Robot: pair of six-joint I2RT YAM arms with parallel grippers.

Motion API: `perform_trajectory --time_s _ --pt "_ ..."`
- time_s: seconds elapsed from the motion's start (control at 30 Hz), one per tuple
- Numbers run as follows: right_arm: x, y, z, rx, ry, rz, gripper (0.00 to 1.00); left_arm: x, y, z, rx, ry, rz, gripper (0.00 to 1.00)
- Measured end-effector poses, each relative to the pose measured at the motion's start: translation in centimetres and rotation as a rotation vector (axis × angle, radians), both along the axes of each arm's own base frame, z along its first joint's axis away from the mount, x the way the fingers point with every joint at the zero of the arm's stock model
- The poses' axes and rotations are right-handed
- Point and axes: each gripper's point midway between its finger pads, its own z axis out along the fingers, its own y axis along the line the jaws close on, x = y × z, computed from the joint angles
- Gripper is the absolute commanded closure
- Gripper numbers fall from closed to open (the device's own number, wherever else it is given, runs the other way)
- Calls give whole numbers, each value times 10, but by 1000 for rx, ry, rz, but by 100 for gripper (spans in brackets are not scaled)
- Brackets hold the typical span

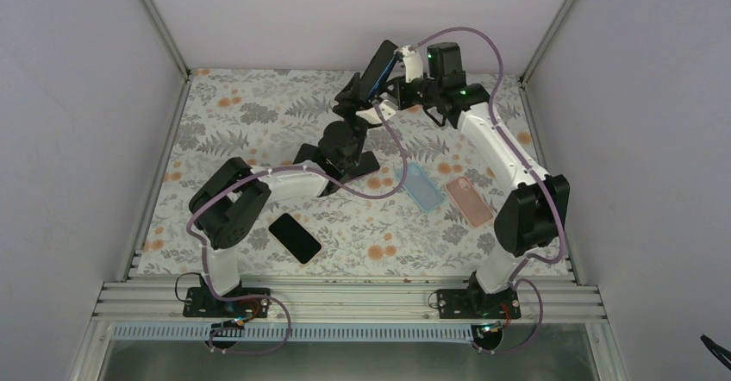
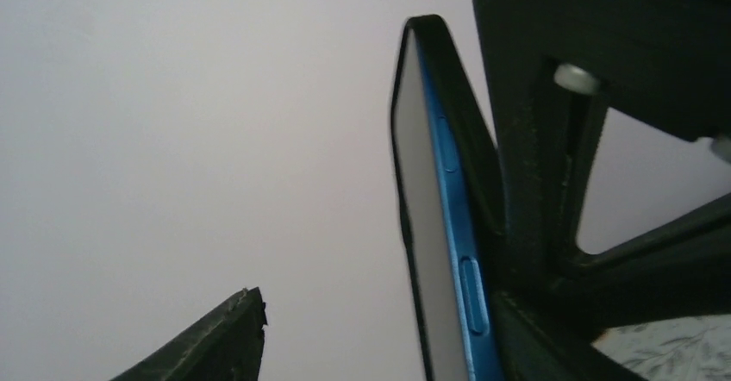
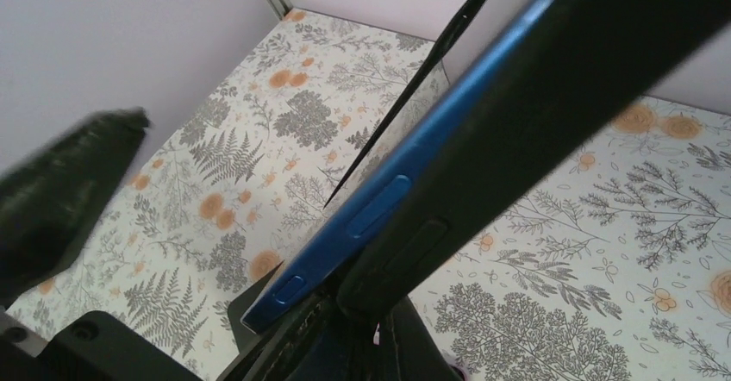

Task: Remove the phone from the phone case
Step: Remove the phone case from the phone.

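A blue phone (image 2: 455, 226) sits in a black phone case (image 2: 465, 114), held up on edge above the back of the table (image 1: 380, 68). In the right wrist view the blue phone (image 3: 371, 217) has one corner lifted out of the black case (image 3: 534, 114). My right gripper (image 3: 392, 316) is shut on the lower end of the case. My left gripper (image 2: 379, 334) is open around the phone. One of its fingers (image 2: 220, 338) stands well clear of the screen. The other side is close against the case back. Both grippers meet at the phone in the top view, the left gripper (image 1: 355, 96) and the right gripper (image 1: 398, 86).
A bare black phone (image 1: 295, 237) lies on the floral table near the left arm's base. A clear blue case (image 1: 423, 186) and a pink case (image 1: 469, 201) lie side by side at the right. Grey walls and metal posts close in the table.
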Motion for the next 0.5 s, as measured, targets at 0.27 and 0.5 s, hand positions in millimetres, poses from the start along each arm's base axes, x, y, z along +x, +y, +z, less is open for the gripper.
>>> perform_trajectory --time_s 0.27,0.5 --pt "-8 1 10 3 -30 40 96 -4 -15 -4 -74 75 -125 90" --pt "-11 -12 2 -37 0 -12 97 -8 -28 -17 -62 203 -225 98"
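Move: The blue phone, half peeled from its black case, leans up and away just off the open left fingers: its middle is about 5 cm ahead, 3 cm right and 3 cm above. The black case backs it, roughly 1 cm farther right. Some 30 cm below, the red-edged phone lies about 6 cm back and 3 cm left, the empty blue case 12 cm back and 13 cm right. From the right hand, the blue phone's middle is about 4 cm ahead, 3 cm left and 4 cm above. Bring the left gripper about 3 cm to the right while shutting it, so its two fingers pinch the blue phone's freed lower end across its thickness. Let it sink a little under 2 cm, yawing clockwise and tipping its fingers down by some 10 degrees each. Keep the right gripper shut on the black case, easing it back and finally right by about 1 cm. ##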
